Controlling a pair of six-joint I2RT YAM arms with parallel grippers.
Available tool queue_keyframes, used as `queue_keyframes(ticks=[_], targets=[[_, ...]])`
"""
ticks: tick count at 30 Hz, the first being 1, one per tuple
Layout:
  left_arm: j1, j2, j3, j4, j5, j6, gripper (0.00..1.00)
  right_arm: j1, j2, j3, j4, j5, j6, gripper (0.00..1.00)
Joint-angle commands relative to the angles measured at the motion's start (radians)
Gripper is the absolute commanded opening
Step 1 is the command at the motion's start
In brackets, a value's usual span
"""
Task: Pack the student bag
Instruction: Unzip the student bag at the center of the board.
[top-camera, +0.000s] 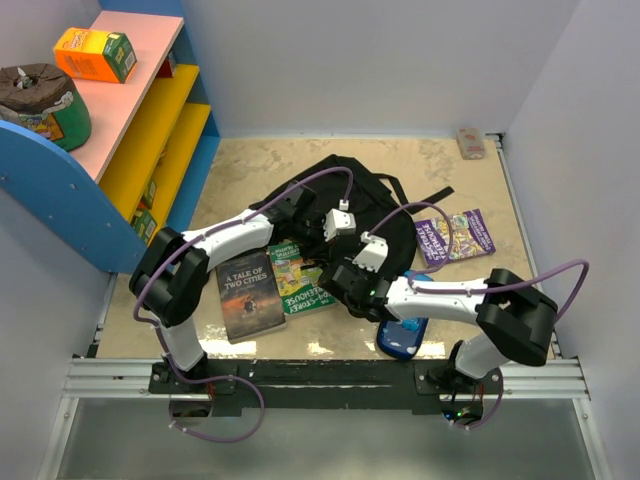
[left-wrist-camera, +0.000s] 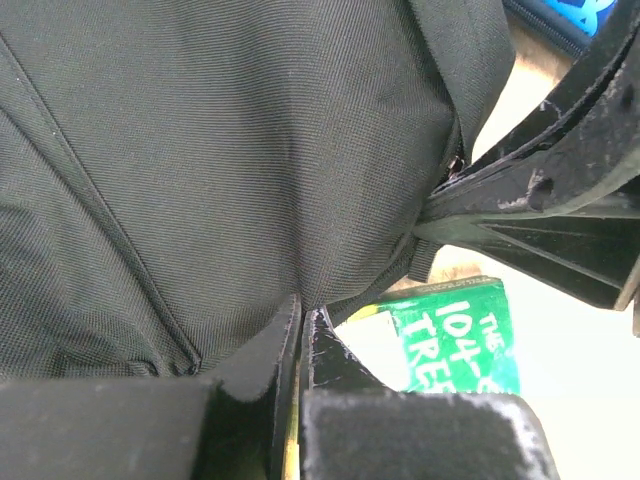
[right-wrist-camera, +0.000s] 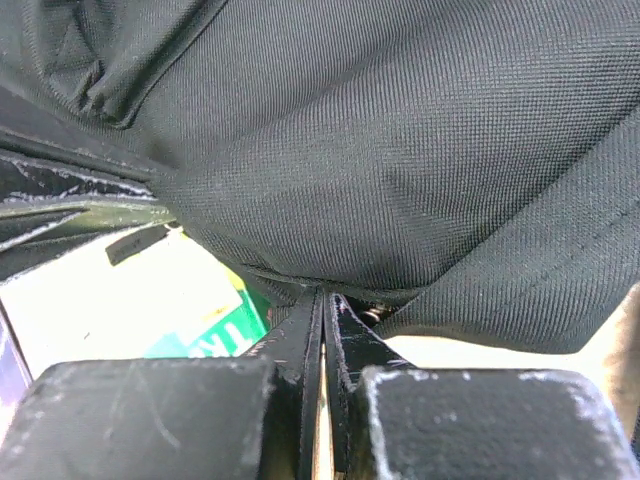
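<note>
The student bag (top-camera: 345, 195), large, black and floppy, lies mid-table. My left gripper (top-camera: 320, 243) is at its near edge, and in the left wrist view the gripper (left-wrist-camera: 301, 306) is shut on a fold of the bag's fabric (left-wrist-camera: 220, 150). My right gripper (top-camera: 346, 278) is just beside it. In the right wrist view this gripper (right-wrist-camera: 325, 294) is shut on the bag's (right-wrist-camera: 400, 140) hem by a zip. The right gripper's fingers (left-wrist-camera: 560, 190) also show pinching the bag's edge. A green book (top-camera: 298, 276) lies partly under the bag's edge (left-wrist-camera: 455, 335).
A dark "A Tale of Two Cities" book (top-camera: 248, 295) lies left of the green one. A purple book (top-camera: 455, 237) and a blue pencil case (top-camera: 403, 336) lie to the right. A coloured shelf unit (top-camera: 130, 130) stands at left and a small box (top-camera: 470, 142) at the far right.
</note>
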Motion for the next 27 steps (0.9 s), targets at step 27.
queue_keyframes(ticks=[27], targets=[[-0.003,-0.019,0.034,0.028,0.015,-0.044,0.0,-0.003,-0.096,0.108,0.067,-0.118,-0.33,0.01]])
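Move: At the bag's near edge, the zipper pull sits about 1 cm to the right of the right hand's closed fingertips and level with them front to back, hardly 1 cm lower. From that hand the 104-Storey Treehouse book is about 10 cm left and 5 cm back, and the blue pencil case some 16 cm right and 14 cm back, both roughly 5 cm below. From the left hand, the pull is about 5 cm right, 4 cm back and slightly lower. Coming free of the bag's edge beside the zipper pull, the right hand rises about 5 cm with its fingers shut, easing back some 2 cm and slightly right, then swings a little left and forward again as it turns some 10 degrees counter-clockwise. The left hand stays put, still pinching the bag's edge over the Treehouse book. ##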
